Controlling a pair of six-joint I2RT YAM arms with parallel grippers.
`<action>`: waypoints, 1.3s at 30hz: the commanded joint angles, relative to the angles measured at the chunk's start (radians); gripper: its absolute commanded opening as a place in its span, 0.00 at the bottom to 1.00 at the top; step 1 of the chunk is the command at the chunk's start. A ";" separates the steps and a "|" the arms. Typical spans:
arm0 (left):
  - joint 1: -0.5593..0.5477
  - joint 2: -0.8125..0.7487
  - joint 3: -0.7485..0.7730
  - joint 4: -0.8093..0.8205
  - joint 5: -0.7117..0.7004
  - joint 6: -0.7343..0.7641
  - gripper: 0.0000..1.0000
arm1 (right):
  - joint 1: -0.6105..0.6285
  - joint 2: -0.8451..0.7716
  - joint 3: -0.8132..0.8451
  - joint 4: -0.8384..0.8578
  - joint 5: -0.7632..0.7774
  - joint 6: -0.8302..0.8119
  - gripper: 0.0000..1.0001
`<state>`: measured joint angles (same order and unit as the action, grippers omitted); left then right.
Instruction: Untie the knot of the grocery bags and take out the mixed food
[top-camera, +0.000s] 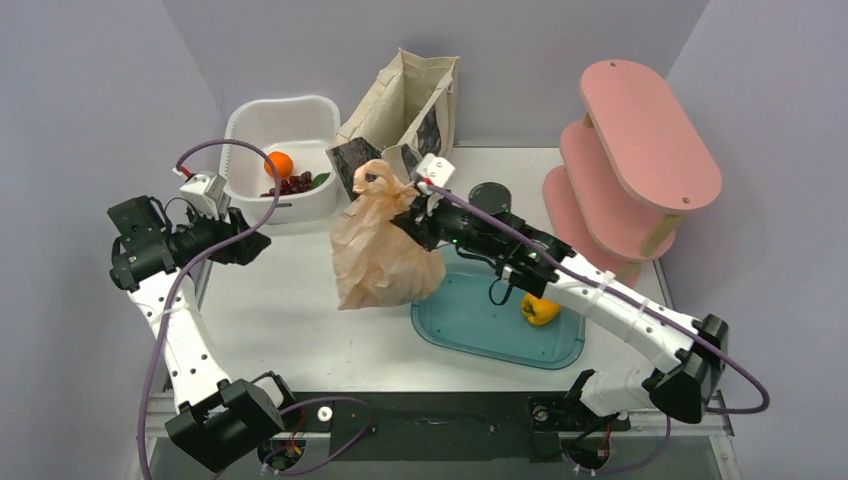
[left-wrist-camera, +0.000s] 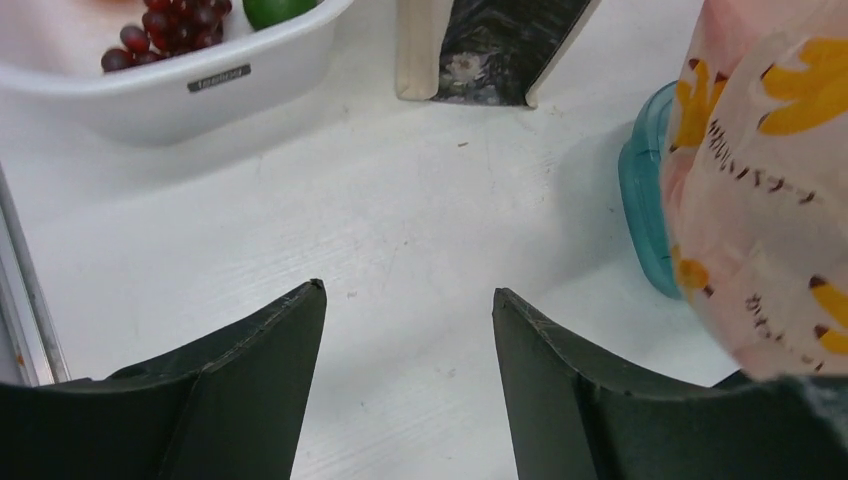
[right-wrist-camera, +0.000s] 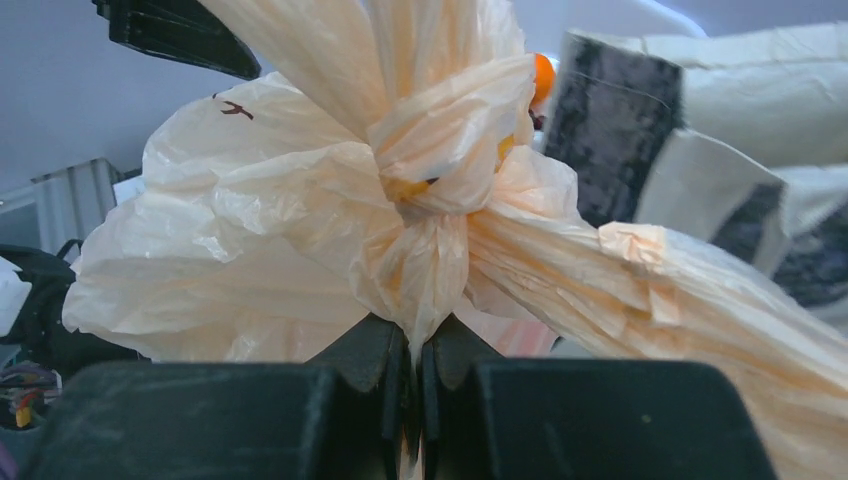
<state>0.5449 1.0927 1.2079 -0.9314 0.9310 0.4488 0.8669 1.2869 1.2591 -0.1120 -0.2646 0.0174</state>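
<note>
The peach-orange plastic grocery bag (top-camera: 385, 255) hangs bulging from my right gripper above the table's middle, its knot (top-camera: 378, 180) on top. My right gripper (top-camera: 413, 195) is shut on a fold of the bag's plastic just under the knot (right-wrist-camera: 440, 150), the film pinched between the fingers (right-wrist-camera: 375, 350). My left gripper (top-camera: 248, 240) hovers open to the bag's left, apart from it, with only bare table between its fingertips (left-wrist-camera: 300, 310). The bag (left-wrist-camera: 770, 180) fills the right edge of the left wrist view. The cream canvas tote (top-camera: 405, 105) stands open behind. The mixed food is hidden inside the bag.
A white bin (top-camera: 300, 205) at the back left holds an orange, grapes and something green. A teal tray (top-camera: 480, 335) with a yellow pepper (top-camera: 540, 310) lies right of the bag. A pink tiered shelf (top-camera: 640, 150) stands at the right.
</note>
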 joint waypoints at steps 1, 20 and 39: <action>0.085 0.028 0.112 -0.247 -0.047 0.009 0.60 | 0.074 0.107 0.079 0.223 -0.025 0.013 0.00; 0.129 -0.007 0.133 -0.242 -0.002 0.025 0.64 | 0.185 0.401 -0.200 0.767 0.033 -0.359 0.00; -0.250 -0.049 0.030 -0.383 0.204 0.591 0.62 | 0.201 0.317 -0.398 1.018 -0.058 -0.551 0.00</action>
<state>0.3908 1.0821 1.2636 -1.4895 1.1336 1.1069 1.0683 1.6489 0.8669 0.7898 -0.2409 -0.4885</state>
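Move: My right hand still grips the grocery bag by its knot, with the body hanging about 12 cm below and 4 cm to the left. It is going to the bare table spot 14 cm left, 2 ahead and 33 down. The teal bin lies 21 cm right and 10 ahead; the tote bag is some 35 ahead and 2 left. From my empty left hand the grocery bag is about 25 cm right, level ahead and 5 lower. I carry the knotted bag about 12 cm left and sink some 17 cm beside the teal bin, then raise it about 4 cm again, keeping my right grip while rolling the wrist some 30 degrees. My left hand first edges back and left, then comes right and back towards the bag, swinging its open fingers roughly 30 degrees clockwise. ##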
